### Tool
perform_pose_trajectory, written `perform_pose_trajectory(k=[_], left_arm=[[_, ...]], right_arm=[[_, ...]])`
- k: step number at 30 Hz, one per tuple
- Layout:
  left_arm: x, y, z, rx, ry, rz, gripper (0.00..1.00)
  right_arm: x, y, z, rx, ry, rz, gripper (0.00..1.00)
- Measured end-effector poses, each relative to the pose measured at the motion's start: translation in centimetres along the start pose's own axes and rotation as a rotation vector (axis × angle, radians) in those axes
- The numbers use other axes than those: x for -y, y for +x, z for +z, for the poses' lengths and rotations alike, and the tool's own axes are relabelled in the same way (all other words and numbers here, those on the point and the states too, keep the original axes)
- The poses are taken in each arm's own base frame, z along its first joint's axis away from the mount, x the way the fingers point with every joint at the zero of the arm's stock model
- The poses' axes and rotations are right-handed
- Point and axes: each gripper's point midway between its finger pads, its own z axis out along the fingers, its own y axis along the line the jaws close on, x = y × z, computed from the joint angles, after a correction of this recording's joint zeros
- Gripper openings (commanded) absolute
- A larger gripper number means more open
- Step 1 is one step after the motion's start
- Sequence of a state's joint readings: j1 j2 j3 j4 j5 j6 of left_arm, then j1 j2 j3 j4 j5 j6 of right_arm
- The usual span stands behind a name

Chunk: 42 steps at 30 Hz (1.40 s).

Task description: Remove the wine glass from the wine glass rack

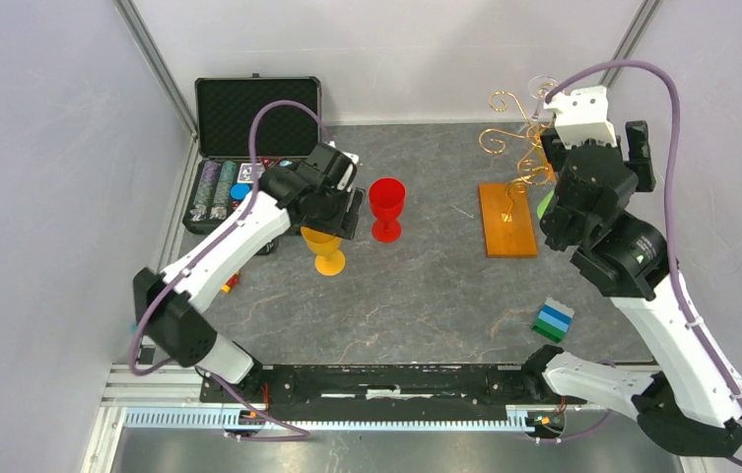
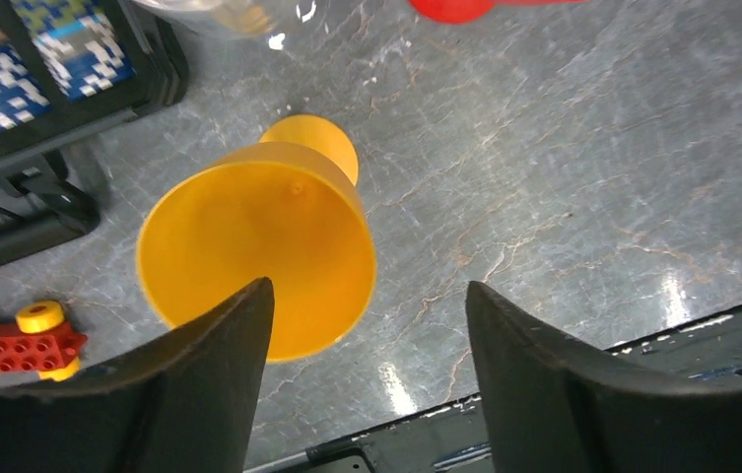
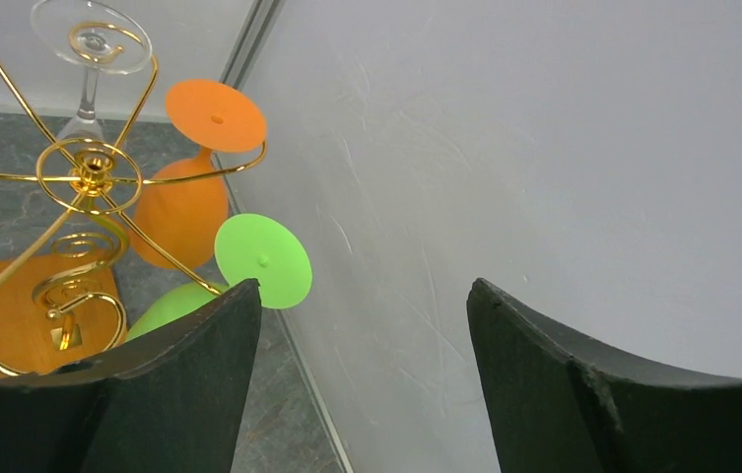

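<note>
The wine glass rack, a gold wire tree [image 1: 505, 138] on an orange-brown wooden base [image 1: 507, 219], stands at the far right; its hub shows in the right wrist view [image 3: 91, 172]. A clear glass [image 3: 91, 39], an orange glass [image 3: 184, 212] and a green glass [image 3: 263, 261] hang upside down on it. My right gripper [image 3: 362, 291] is open and empty, just right of the green glass, facing the right wall. A yellow glass [image 1: 325, 248] and a red glass [image 1: 386, 207] stand on the table. My left gripper [image 2: 367, 296] is open and empty above the yellow glass [image 2: 258, 256].
An open black chip case [image 1: 248, 128] sits at the far left, also in the left wrist view [image 2: 41, 59]. A blue-green brick stack [image 1: 552, 320] lies near the right arm. A red toy brick [image 2: 22, 345] lies by the left arm. Walls close in left and right.
</note>
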State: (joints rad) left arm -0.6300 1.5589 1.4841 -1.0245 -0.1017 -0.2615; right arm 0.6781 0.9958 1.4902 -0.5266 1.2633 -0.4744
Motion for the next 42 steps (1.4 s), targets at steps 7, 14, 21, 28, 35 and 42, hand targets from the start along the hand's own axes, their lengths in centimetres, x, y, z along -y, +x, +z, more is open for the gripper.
perform_pose_trajectory(k=[7, 14, 21, 28, 35, 42], left_arm=[[0.4, -3.0, -7.4, 0.280, 0.099, -0.019, 1.00], [0.4, -4.1, -12.2, 0.478, 0.159, -0.035, 1.00], [0.4, -3.7, -11.3, 0.489, 0.162, -0.035, 1.00], [0.4, -3.5, -10.6, 0.480, 0.160, -0.034, 1.00], [0.4, -3.4, -10.4, 0.479, 0.159, -0.033, 1.00], [0.3, -3.4, -10.2, 0.478, 0.157, -0.026, 1.00]], right_arm=[[-0.6, -0.6, 2.0, -0.081, -0.032, -0.063, 0.70], [-4.5, 2.9, 4.1, -0.208, -0.121, -0.211, 0.66], [-5.7, 4.5, 5.0, -0.260, -0.162, -0.249, 0.52], [-7.7, 5.6, 6.3, -0.304, -0.202, -0.283, 0.48], [-8.6, 6.6, 7.0, -0.336, -0.206, -0.318, 0.44], [-8.5, 7.3, 7.9, -0.341, -0.170, -0.354, 0.39]])
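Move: The right hand's fingers point forward and right. The foot of the green glass hanging on the rack lies about 10 cm ahead, 2 cm to their right and 12 cm below; the orange glass's foot is some 8 cm beyond the green one, 2 cm farther left, and the rack's hub 5 cm beyond and 10 cm left of it. From the left hand that green foot is roughly 45 cm right, 6 cm ahead and 16 cm higher; the yellow glass stands 4 cm left, level ahead, its middle 8 cm below. After a slight rise, the right hand sinks about 11 cm while reaching some 8 cm forward towards the green glass's foot, tipping its fingers down by nearly 30 degrees and narrowing them from wide to about half that gap, until the foot's edge stands between the fingertips, with contact not to be made out. Meanwhile the left hand, its grip on the yellow glass already eased, shoots up and eases back a little to end about 11 cm higher, opening fully as its fingers swing forward and to the right. ##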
